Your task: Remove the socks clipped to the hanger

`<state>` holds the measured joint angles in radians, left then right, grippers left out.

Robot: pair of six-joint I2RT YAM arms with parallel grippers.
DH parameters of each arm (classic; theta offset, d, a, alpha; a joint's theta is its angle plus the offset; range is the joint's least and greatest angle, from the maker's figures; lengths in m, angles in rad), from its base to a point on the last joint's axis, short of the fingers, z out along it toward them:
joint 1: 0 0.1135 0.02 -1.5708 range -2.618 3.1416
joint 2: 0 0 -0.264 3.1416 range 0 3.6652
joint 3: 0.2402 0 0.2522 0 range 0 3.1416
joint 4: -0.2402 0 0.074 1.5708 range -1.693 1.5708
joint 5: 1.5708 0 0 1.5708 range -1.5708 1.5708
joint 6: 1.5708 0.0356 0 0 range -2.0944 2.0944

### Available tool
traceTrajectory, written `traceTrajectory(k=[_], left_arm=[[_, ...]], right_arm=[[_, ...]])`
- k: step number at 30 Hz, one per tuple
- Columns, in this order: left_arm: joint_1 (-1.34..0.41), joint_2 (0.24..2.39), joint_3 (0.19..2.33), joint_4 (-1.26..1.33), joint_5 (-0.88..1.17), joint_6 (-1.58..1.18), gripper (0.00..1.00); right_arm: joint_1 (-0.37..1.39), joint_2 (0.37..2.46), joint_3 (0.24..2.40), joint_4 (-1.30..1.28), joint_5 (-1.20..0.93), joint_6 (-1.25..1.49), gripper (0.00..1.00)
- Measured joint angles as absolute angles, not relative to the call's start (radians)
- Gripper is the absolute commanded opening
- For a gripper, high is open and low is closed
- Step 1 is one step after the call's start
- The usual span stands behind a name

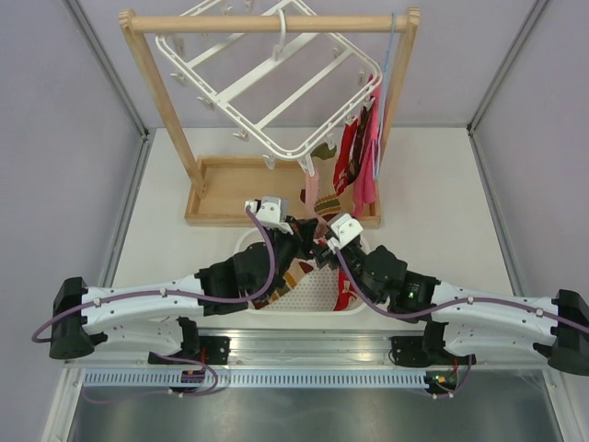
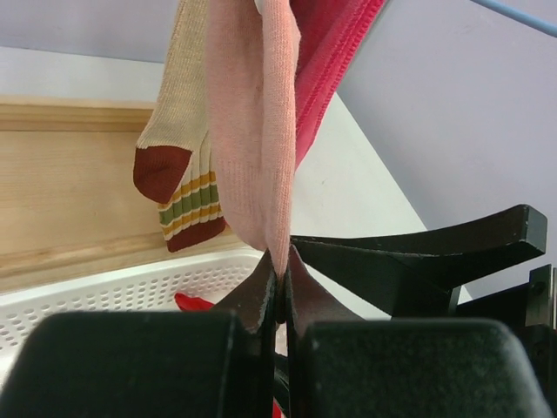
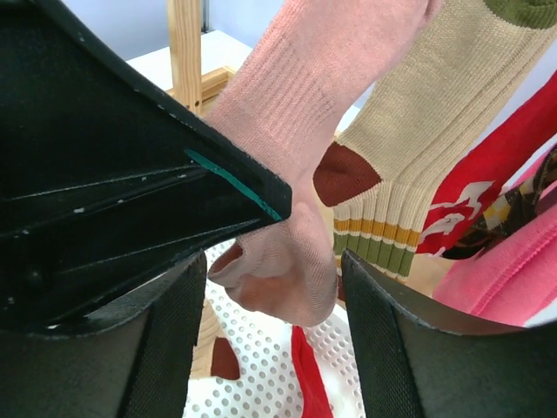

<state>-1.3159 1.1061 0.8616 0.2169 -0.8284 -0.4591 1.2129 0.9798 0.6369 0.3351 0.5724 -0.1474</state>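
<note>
The white hanger (image 1: 267, 83) hangs tilted from the wooden rack, with socks clipped at its lower right corner. A pale pink sock (image 2: 252, 131) hangs down from it, and my left gripper (image 2: 280, 270) is shut on its lower edge. My right gripper (image 3: 272, 270) is open, its fingers either side of the pink sock's (image 3: 296, 113) bunched lower end with gaps on both sides. Beside it hang a cream sock (image 3: 409, 157) with a maroon heel and striped cuff, and a red sock (image 3: 487, 174) with white marks. Both grippers meet over the basket (image 1: 304, 299).
The white perforated basket (image 3: 261, 374) below holds a red sock (image 3: 309, 374) and a cream-and-maroon one (image 3: 213, 348). The wooden rack (image 1: 267, 23) stands on a tray base (image 1: 230, 184). A large pink-red cloth (image 1: 368, 175) and a light-blue wire hanger (image 1: 391, 55) hang at the rack's right end.
</note>
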Motion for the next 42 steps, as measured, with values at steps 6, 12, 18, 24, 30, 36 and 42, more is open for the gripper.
traceTrajectory(k=[6, 12, 18, 24, 30, 36, 42], left_arm=[[-1.32, 1.101, 0.862, 0.211, -0.809, -0.477, 0.02], [-1.325, 1.1, 0.862, 0.21, -0.801, -0.484, 0.19], [-1.317, 1.062, 0.857, 0.168, -0.843, -0.496, 1.0], [-1.326, 0.971, 0.85, 0.136, -0.867, -0.499, 1.0], [-1.327, 0.935, 0.858, 0.144, -0.901, -0.47, 0.98], [-1.311, 1.081, 0.973, 0.26, -0.923, -0.303, 0.95], [-1.245, 1.181, 1.053, 0.317, -0.87, -0.223, 0.97]], right_arm=[[1.212, 1.001, 0.628, 0.374, 0.577, -0.161, 0.24], [1.211, 0.998, 0.628, 0.385, 0.613, -0.161, 0.01], [1.205, 0.988, 0.626, 0.379, 0.66, -0.155, 0.01], [1.207, 0.992, 0.626, 0.381, 0.659, -0.153, 0.01], [1.207, 1.023, 0.626, 0.382, 0.652, -0.152, 0.01], [1.207, 1.034, 0.626, 0.393, 0.64, -0.132, 0.01], [1.178, 1.031, 0.627, 0.429, 0.687, -0.055, 0.01]])
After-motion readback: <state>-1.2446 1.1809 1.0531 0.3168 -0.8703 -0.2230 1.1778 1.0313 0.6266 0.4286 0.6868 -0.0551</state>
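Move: Reach the left hand, already pinching the pink sock low down, for that sock's clip: about 8 cm ahead, 1 cm left and some 14 cm above. The striped sock hangs 10 cm ahead of this hand, 1 cm right and 5 cm up; the red sock 13 cm ahead, 6 cm right, 7 cm up. For the right hand, the pink sock's lower end lies between its open fingers, roughly 1 cm ahead, 1 cm left and level. Shut the right fingers on the lower end of the pink sock and keep that pinch, easing about 2 cm forward late on. Once they hold, open the left gripper wide to let go, draw it up and some 5 cm left, then swing it forward and back right, still rising, towards the clip, about 8 cm up in all, fingers tipping up some 10 degrees. ##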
